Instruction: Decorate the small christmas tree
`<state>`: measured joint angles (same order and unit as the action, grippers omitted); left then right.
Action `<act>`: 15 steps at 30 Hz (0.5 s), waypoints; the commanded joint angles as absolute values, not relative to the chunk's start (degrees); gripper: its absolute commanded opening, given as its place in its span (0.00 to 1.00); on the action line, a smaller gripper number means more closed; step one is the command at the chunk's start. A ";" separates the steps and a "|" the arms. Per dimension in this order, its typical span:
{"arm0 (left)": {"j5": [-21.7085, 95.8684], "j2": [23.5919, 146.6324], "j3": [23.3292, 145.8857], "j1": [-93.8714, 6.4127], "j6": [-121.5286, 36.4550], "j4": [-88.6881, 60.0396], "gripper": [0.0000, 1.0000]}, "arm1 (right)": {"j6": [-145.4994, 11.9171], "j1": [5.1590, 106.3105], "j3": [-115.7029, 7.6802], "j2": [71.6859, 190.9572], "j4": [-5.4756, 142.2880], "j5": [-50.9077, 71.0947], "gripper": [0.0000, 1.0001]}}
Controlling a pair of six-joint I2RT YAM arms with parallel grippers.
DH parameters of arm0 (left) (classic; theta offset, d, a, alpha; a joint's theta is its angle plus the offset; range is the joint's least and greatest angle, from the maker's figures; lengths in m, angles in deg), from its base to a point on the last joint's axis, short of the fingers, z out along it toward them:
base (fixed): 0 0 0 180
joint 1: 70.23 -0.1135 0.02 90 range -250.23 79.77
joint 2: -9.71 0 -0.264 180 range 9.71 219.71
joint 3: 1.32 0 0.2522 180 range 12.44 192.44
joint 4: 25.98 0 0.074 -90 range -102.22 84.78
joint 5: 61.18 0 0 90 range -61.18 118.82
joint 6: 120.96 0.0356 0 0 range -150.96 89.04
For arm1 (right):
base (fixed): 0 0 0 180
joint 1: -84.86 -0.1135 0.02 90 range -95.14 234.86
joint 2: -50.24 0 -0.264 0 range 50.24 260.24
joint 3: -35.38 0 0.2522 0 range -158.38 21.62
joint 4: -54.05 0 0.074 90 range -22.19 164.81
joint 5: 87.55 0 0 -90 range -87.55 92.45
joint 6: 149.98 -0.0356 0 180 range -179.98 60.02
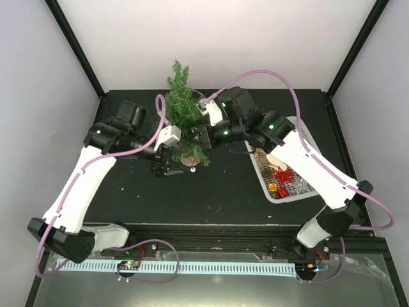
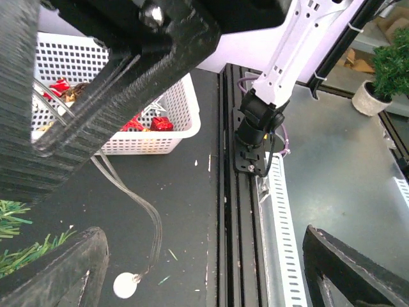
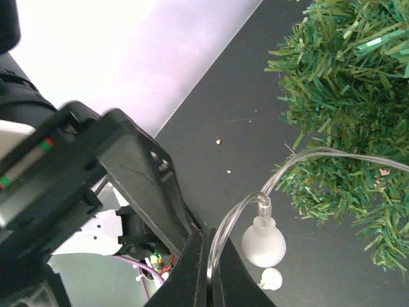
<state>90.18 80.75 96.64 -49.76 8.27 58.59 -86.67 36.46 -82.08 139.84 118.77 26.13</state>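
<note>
The small christmas tree (image 1: pixel 182 105) stands at the back middle of the black table, and its green branches (image 3: pixel 345 109) fill the right wrist view's right side. My right gripper (image 3: pixel 208 275) is shut on a clear light-string wire (image 3: pixel 223 230) beside the tree's lower branches (image 1: pixel 197 139). A white round bulb (image 3: pixel 263 242) hangs from that wire just past the fingertips. Another bulb (image 2: pixel 124 284) hangs in the air at the wire's end. My left gripper (image 2: pixel 204 275) is open with nothing between its fingers, raised at the tree's front left (image 1: pixel 165 167).
A white basket (image 1: pixel 291 192) with red and gold ornaments (image 1: pixel 281 176) sits on the table's right side, also seen in the left wrist view (image 2: pixel 172 137). The right gripper's black body (image 2: pixel 115 83) crosses close above the left gripper. A black rail (image 1: pixel 211 231) runs along the near edge.
</note>
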 commanded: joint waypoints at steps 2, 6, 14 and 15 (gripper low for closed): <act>91.49 80.90 94.78 -48.57 5.93 54.20 0.84 | -88.58 36.09 -83.42 140.23 115.34 27.95 0.01; 91.62 81.26 93.50 -48.43 3.11 50.96 0.85 | -89.20 36.13 -83.32 140.40 114.46 29.26 0.01; 94.19 83.53 93.75 -48.34 1.04 48.74 0.55 | -89.33 35.98 -82.80 140.44 113.73 30.17 0.01; 94.27 84.37 93.86 -48.34 1.11 48.76 0.50 | -89.34 35.85 -82.72 140.49 113.61 30.37 0.01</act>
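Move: The light string hanging from the right hand's shut fingers is just off the left fingertips, about 4 cm right, 2 cm ahead and 2 cm below the left hand. The right fingertips sit some 5 cm ahead and 6 cm right of the left hand, slightly higher; the tree's middle is about 13 cm ahead, 3 cm right and 8 cm lower. From the right hand, that strand hangs about 3 cm back, 2 cm left and 4 cm below. Left hand creeps about 2 cm forward, right and down, partly closing around the string the right still holds. ##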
